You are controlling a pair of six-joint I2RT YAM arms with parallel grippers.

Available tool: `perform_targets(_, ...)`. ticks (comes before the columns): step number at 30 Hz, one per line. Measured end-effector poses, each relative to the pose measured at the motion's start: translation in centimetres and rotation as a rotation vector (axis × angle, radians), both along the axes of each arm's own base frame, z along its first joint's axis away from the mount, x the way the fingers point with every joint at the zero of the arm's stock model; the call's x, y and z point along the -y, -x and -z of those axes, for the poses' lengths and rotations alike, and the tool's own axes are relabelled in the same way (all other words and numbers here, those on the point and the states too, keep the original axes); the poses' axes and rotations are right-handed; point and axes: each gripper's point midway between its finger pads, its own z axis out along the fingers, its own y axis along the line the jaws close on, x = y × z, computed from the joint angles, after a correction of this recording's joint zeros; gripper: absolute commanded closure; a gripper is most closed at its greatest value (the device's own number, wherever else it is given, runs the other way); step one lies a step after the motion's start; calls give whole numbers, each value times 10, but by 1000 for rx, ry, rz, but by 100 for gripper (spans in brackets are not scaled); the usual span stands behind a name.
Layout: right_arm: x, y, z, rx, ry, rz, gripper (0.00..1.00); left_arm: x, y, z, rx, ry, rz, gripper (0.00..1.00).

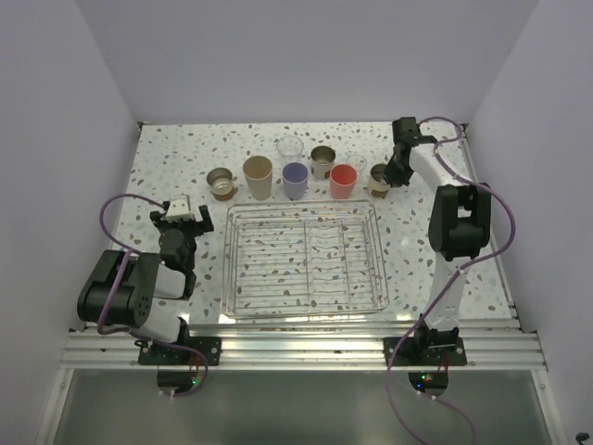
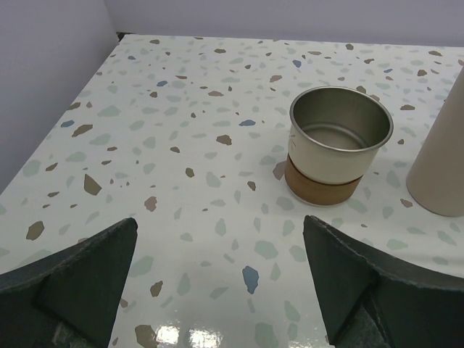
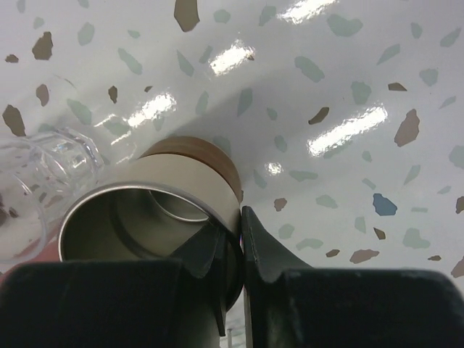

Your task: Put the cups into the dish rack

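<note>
The silver wire dish rack (image 1: 382,269) sits mid-table with no cups in it. Behind it stand a short brown metallic cup (image 1: 220,183), a tall tan cup (image 1: 258,177), a lavender cup (image 1: 295,180), a clear cup (image 1: 291,148), another short metallic cup (image 1: 322,161) and a red-pink cup (image 1: 344,181). My right gripper (image 1: 394,174) is shut on the wall of the rightmost short brown cup (image 3: 167,196), one finger inside and one outside (image 3: 241,232). My left gripper (image 2: 221,283) is open and empty, short of the left brown cup (image 2: 337,145).
A second clear cup (image 3: 36,181) stands right beside the gripped cup. The tan cup (image 2: 442,152) stands just right of the left brown cup. White walls close the table at the left, back and right.
</note>
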Motion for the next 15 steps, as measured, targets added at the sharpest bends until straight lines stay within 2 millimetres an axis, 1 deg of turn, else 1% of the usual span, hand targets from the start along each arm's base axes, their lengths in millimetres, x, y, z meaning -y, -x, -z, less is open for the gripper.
perform_targets(3,0,-7,-8,6,1,-3,100,0,0,0,0,0,0,0)
perform_targets(7,1,-11,-23,15,6,-4,100,0,0,0,0,0,-2,0)
perform_targets(10,2,-11,-31,17,13,1,100,-6,1,3,-29,0,-37,0)
perform_targets(11,4,-10,-34,12,22,6,100,-8,-1,1,-41,0,-51,0)
perform_targets(13,8,-8,-40,5,43,17,100,-11,-8,-13,-35,4,-72,0)
perform_targets(15,14,-9,-51,13,69,31,100,-13,-14,-35,-8,17,-87,0)
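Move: My right hand already pinches the right-hand steel cup by its rim; the dish rack's middle lies about 22 cm back and 22 cm left of this hand, and a little lower. The red cup stands some 12 cm to its left, nearly level, and a clear cup about 9 cm left and 3 cm ahead. From my open left hand, the left steel cup is roughly 10 cm ahead and 9 cm right, 6 cm down, with the tall tan cup 10 cm farther right of it. Keeping the rim pinched between my right fingertips, I lift the steel cup about 5 cm, easing forward a touch at first and then drifting slightly right. My left hand, wide open and empty, sets off late: up some 3.5 cm, with a little forward and left, turning about 5 degrees counter-clockwise. ##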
